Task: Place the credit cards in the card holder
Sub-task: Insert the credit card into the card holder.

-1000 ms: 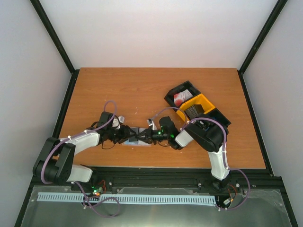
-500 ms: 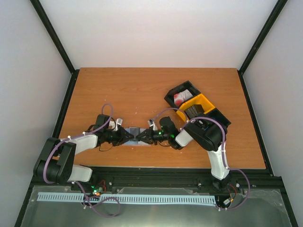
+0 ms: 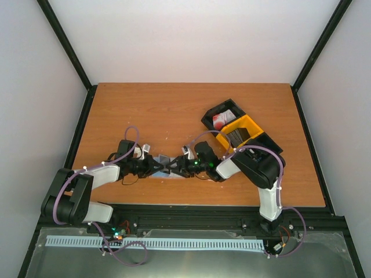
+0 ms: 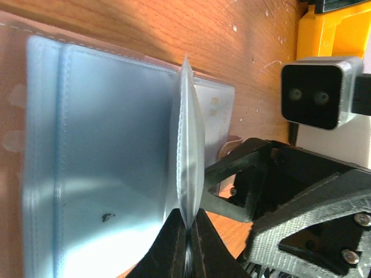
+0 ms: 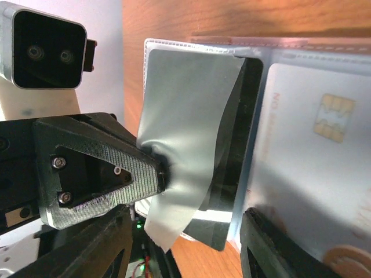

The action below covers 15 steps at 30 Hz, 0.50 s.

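The card holder (image 3: 164, 160) lies open on the table between my two grippers, pale blue inside (image 4: 104, 145). My left gripper (image 4: 188, 223) is shut on the edge of a clear slot flap (image 5: 191, 116) and holds it lifted off the holder. Under that flap lies a dark grey credit card (image 5: 232, 174), its near end sticking out. A pale card with a chip (image 5: 324, 145) sits in the neighbouring slot. My right gripper (image 5: 186, 217) stands open at the edge of the holder. More credit cards (image 3: 222, 120) rest in the bins.
At the back right, a black bin (image 3: 211, 116) holds white-and-red cards, a yellow bin (image 3: 250, 123) holds dark cards, and another black bin (image 3: 272, 145) stands beside them. The two grippers are nearly tip to tip (image 3: 168, 166) over the holder.
My left gripper has closed on the slot flap and lifted it. My right gripper has opened. Both stay close together at the holder.
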Tool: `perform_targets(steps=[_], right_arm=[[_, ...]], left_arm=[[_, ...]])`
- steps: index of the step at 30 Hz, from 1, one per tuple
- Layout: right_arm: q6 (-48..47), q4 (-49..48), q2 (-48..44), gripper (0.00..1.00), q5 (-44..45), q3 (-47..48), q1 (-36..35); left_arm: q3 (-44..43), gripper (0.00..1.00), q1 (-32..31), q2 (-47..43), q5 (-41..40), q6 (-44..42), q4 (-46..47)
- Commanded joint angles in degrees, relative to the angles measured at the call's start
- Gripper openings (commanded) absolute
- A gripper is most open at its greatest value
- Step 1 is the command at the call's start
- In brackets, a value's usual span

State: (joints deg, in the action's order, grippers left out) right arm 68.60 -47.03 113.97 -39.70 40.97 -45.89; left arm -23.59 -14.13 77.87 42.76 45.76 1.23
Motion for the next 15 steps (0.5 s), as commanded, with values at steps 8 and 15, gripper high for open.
perform_targets(steps=[8,15], right_arm=[[-12.36,27.38,-13.88,0.53,13.11,2.11,-0.25],[-15.34,35.21,-20.45,0.53,17.09,4.37,-0.25]], left_arm=[[-2.55,0.09,0.33,-1.54,-3.98,-6.62,-6.28],[-3.84,0.37,0.33,2.23,4.18,-8.48,-3.67]])
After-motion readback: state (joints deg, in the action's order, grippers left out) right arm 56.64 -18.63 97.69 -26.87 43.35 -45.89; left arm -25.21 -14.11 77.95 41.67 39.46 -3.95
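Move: The dark card in its clear pocket has its middle about 2 cm ahead of my right hand, 1 cm to the left and 2 cm below. My left fingers are already shut on that pocket's raised film, with the card's middle some 2 cm ahead, 1 cm to the right and 1 cm below. The white VIP card lies about 5 cm to the right of the dark one. The blue page lies roughly 4 cm left and 2 cm ahead of my left hand. My right hand, its fingers already parted, backs off from the dark card: about 3 cm to the right and as much up, easing slightly forward, its fingertips tipping some 15 degrees steeper and staying half open. My left hand stays at the pocket with a tiny dip and leftward drift, then parts its shut fingers to about a third and lets go of the film. ##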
